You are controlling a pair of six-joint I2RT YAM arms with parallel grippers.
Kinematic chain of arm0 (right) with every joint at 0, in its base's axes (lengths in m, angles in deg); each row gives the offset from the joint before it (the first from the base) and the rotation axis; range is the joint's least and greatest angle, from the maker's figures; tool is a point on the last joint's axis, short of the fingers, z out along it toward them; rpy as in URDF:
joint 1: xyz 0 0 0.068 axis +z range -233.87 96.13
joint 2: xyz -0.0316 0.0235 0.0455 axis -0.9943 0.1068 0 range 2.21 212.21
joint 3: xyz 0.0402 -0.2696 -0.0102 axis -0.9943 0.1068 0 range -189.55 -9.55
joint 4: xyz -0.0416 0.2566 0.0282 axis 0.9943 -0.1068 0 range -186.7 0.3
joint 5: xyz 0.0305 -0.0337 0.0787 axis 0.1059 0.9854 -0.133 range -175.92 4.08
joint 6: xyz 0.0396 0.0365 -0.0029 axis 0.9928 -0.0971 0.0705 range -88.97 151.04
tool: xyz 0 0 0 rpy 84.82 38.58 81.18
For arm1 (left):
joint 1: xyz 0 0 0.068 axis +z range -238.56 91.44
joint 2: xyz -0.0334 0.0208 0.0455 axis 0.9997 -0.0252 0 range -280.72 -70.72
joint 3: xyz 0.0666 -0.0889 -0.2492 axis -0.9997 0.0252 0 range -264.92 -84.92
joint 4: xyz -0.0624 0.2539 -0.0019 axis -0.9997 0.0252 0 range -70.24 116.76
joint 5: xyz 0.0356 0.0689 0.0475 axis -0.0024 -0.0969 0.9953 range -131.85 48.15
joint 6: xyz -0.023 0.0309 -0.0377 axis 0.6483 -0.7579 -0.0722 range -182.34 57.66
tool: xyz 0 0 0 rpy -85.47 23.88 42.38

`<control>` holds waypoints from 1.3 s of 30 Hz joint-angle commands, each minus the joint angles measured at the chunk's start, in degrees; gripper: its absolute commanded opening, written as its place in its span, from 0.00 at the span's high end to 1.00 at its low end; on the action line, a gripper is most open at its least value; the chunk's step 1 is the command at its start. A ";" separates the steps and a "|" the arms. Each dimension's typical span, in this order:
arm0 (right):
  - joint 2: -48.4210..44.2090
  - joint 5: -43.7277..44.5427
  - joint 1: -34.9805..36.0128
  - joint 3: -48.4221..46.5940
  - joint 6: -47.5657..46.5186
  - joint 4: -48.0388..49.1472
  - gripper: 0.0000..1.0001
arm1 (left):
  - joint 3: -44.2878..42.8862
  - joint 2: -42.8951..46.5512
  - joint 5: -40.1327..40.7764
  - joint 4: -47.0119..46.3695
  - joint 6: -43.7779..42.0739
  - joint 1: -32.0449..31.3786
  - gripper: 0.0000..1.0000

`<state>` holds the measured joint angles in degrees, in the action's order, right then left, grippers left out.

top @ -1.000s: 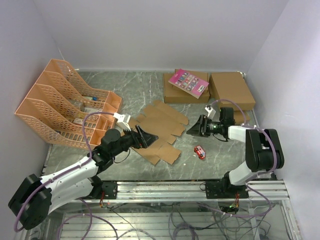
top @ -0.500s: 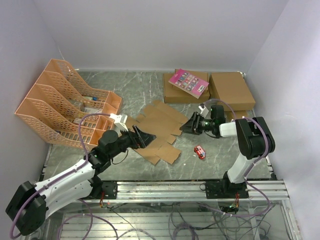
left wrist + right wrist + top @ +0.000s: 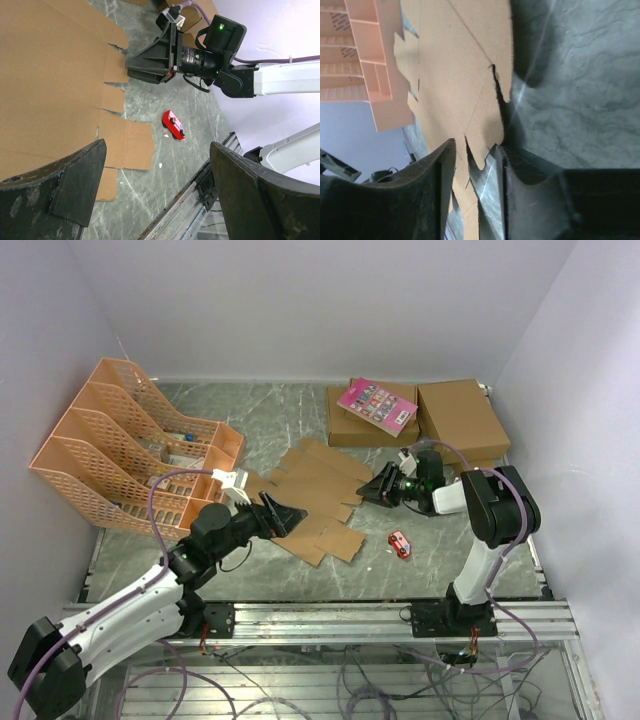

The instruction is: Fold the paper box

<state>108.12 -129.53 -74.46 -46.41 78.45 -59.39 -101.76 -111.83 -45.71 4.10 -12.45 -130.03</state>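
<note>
The paper box [image 3: 318, 488] lies flat and unfolded mid-table, a brown die-cut sheet with many flaps. My left gripper [image 3: 290, 515] hovers over its near-left part, open wide, nothing between its fingers [image 3: 80, 180]; the left wrist view shows the sheet [image 3: 50, 75] below. My right gripper [image 3: 376, 491] lies low at the sheet's right edge. In the right wrist view the sheet [image 3: 460, 65] fills the upper left, and one flap tip [image 3: 487, 132] reaches into the narrow gap of the right gripper [image 3: 475, 150]. Only the left-hand jaw still stands clear of the flap.
A small red toy car [image 3: 399, 543] sits on the table right of the sheet. Two larger brown boxes [image 3: 462, 418] stand at the back right, one bearing a pink booklet [image 3: 377, 405]. Orange file racks [image 3: 130, 445] line the left side. A metal rail [image 3: 380, 615] runs along the front.
The right gripper slid left to the sheet's right edge and its jaws narrowed around a flap tip. The left arm drew back slightly, still open.
</note>
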 commanded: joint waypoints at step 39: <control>-37.94 -8.53 -3.08 -11.29 -52.43 -30.70 1.00 | -33.56 -19.46 -23.33 5.45 -41.11 22.28 0.06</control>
<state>71.38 -133.84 -76.95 -53.08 38.37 -83.43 -128.58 -129.01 -60.09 14.77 -44.86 -109.09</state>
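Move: The box's second panel from the far side has its right end already between the right fingertips, about 1 cm to their left at the same height. From the right hand, the red toy car lies some 12 cm back and 7 cm right; the brown box under the magazine is roughly 19 cm ahead, level sideways. From the left hand, that panel's left end lies about 21 cm ahead, 3 cm right and 17 cm down; the nearest small flap is level ahead, 15 cm right, equally low. Close the right fingers to pinch the panel's right end, then lift it almost straight up about 18 cm, rolling and tipping the wrist some 50 degrees until the fingers point level. As it rises, swing the open left gripper up, then forward and a little left, towards the panel's left end, tilting it upward without touching the cardboard. ##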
